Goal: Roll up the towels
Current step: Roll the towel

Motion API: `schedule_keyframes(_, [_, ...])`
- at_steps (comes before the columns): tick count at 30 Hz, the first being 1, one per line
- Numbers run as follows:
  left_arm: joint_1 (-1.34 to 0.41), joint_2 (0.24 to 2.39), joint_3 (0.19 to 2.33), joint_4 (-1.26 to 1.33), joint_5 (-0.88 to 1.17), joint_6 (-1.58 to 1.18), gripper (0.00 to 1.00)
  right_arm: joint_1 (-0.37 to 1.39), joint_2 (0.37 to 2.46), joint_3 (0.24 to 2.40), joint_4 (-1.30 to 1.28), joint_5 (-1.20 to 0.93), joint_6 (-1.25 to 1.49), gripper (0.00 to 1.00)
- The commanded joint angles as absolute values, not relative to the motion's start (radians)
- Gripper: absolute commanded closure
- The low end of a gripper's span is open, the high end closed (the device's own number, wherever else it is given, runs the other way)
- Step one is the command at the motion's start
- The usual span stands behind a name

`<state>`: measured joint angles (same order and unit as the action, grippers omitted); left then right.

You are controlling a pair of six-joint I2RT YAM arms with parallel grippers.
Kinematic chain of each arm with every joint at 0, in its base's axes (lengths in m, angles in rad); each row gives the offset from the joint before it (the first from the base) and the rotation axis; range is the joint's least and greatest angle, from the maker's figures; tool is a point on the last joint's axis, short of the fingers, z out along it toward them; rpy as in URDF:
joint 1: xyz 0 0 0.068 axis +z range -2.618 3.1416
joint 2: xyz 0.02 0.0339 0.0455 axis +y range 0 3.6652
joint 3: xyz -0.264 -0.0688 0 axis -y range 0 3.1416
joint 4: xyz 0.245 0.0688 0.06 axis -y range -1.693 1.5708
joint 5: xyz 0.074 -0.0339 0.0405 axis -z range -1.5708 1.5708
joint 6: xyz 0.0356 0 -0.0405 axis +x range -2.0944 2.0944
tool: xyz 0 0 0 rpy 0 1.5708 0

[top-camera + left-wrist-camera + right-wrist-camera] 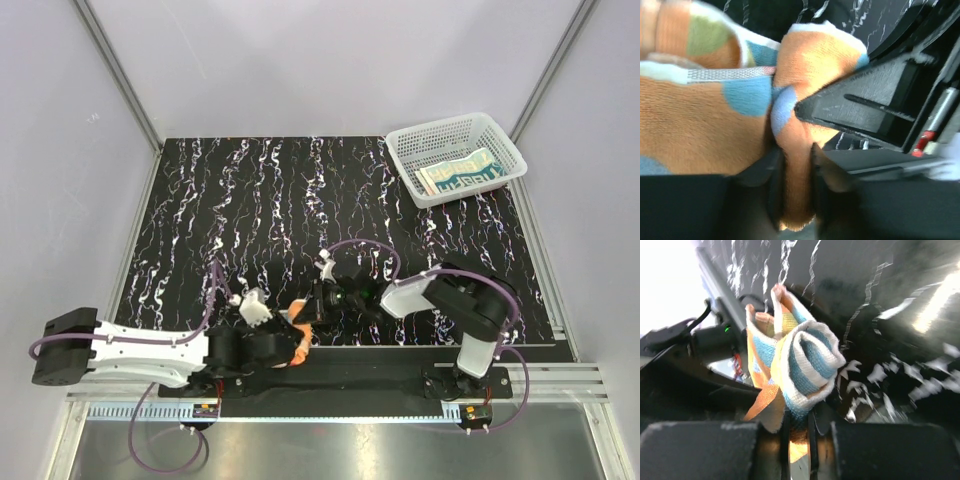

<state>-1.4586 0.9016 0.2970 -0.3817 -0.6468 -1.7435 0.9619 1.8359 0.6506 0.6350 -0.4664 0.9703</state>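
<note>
The orange towel (298, 337) with blue, green and yellow patches is bunched up near the table's front edge, between both grippers. My left gripper (796, 167) is partly open around a fold of the orange towel (700, 125). In the right wrist view the orange towel (807, 362) shows as a rolled end with blue and white stripes, and my right gripper (799, 427) is shut on its lower edge. From above, the left gripper (280, 340) and the right gripper (316, 308) nearly touch. The cream towel (462, 172) with teal lettering lies in the basket.
The white mesh basket (420, 140) stands at the table's back right corner. The black marbled table top (250, 210) stretches behind the arms. Metal rails run along the left, right and front edges. The right gripper's black body (875, 105) fills the right of the left wrist view.
</note>
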Motion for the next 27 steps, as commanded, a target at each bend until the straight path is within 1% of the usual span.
schedule_keyframes(1, [-1.463,1.004,0.46,-0.474,-0.716,-1.568,0.59,0.93,1.704,0.704,0.298,-0.269,0.851,1.0])
schedule_keyframes(2, [-1.46,1.034,0.486,-0.479,-0.715,-1.513,0.49,0.914,1.659,0.701,0.222,-0.255,0.838,1.0])
schedule_keyframes(4, [-1.46,1.118,0.572,-0.505,-0.718,-1.465,0.37,0.85,1.612,0.69,0.145,-0.221,0.827,1.0])
schedule_keyframes(5, [-1.46,1.146,0.601,-0.511,-0.725,-1.409,0.31,0.832,1.568,0.692,0.055,-0.181,0.812,1.0])
schedule_keyframes(7, [-1.459,1.228,0.696,-0.548,-0.739,-1.365,0.24,0.798,1.522,0.698,-0.048,-0.132,0.793,1.0])
schedule_keyframes(8, [-1.459,1.255,0.725,-0.555,-0.756,-1.315,0.22,0.793,1.481,0.706,-0.158,-0.062,0.781,1.0])
schedule_keyframes(9, [-1.459,1.278,0.785,-0.575,-0.768,-1.293,0.2,0.792,1.461,0.715,-0.216,-0.023,0.778,1.0])
schedule_keyframes(10, [-1.459,1.322,0.811,-0.584,-0.779,-1.272,0.18,0.784,1.442,0.733,-0.263,-0.002,0.776,1.0])
schedule_keyframes(11, [-1.459,1.341,0.839,-0.589,-0.804,-1.223,0.17,0.782,1.407,0.742,-0.366,0.091,0.785,1.0])
schedule_keyframes(15, [-1.459,1.442,0.986,-0.591,-0.867,-1.085,0.17,0.776,1.365,0.801,-0.579,0.215,0.81,1.0])
schedule_keyframes(19, [-1.462,1.525,1.063,-0.526,-0.908,-0.898,0.18,0.776,1.364,0.839,-0.684,0.238,0.824,1.0])
schedule_keyframes(27, [-1.535,1.646,1.1,-0.341,-0.95,-0.73,0.19,0.776,1.45,0.894,-0.768,0.213,0.825,1.0])
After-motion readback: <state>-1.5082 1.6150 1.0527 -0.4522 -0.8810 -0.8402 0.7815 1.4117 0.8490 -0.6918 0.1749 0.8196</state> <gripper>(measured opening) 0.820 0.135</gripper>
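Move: The right hand already pinches the towel's roll at its far end; the towel's middle lies about 4 cm back and 5 cm left of it. It is taken to clear table some 5 cm ahead and 21 cm right of this hand. The basket stands about 34 cm ahead and 33 cm right of it. From the left hand, on the roll's near end, the towel's middle is some 2 cm ahead, 1 cm right. Still pinching, the right hand takes the towel some 20 cm right, turning 55 degrees; left lets go, following. ##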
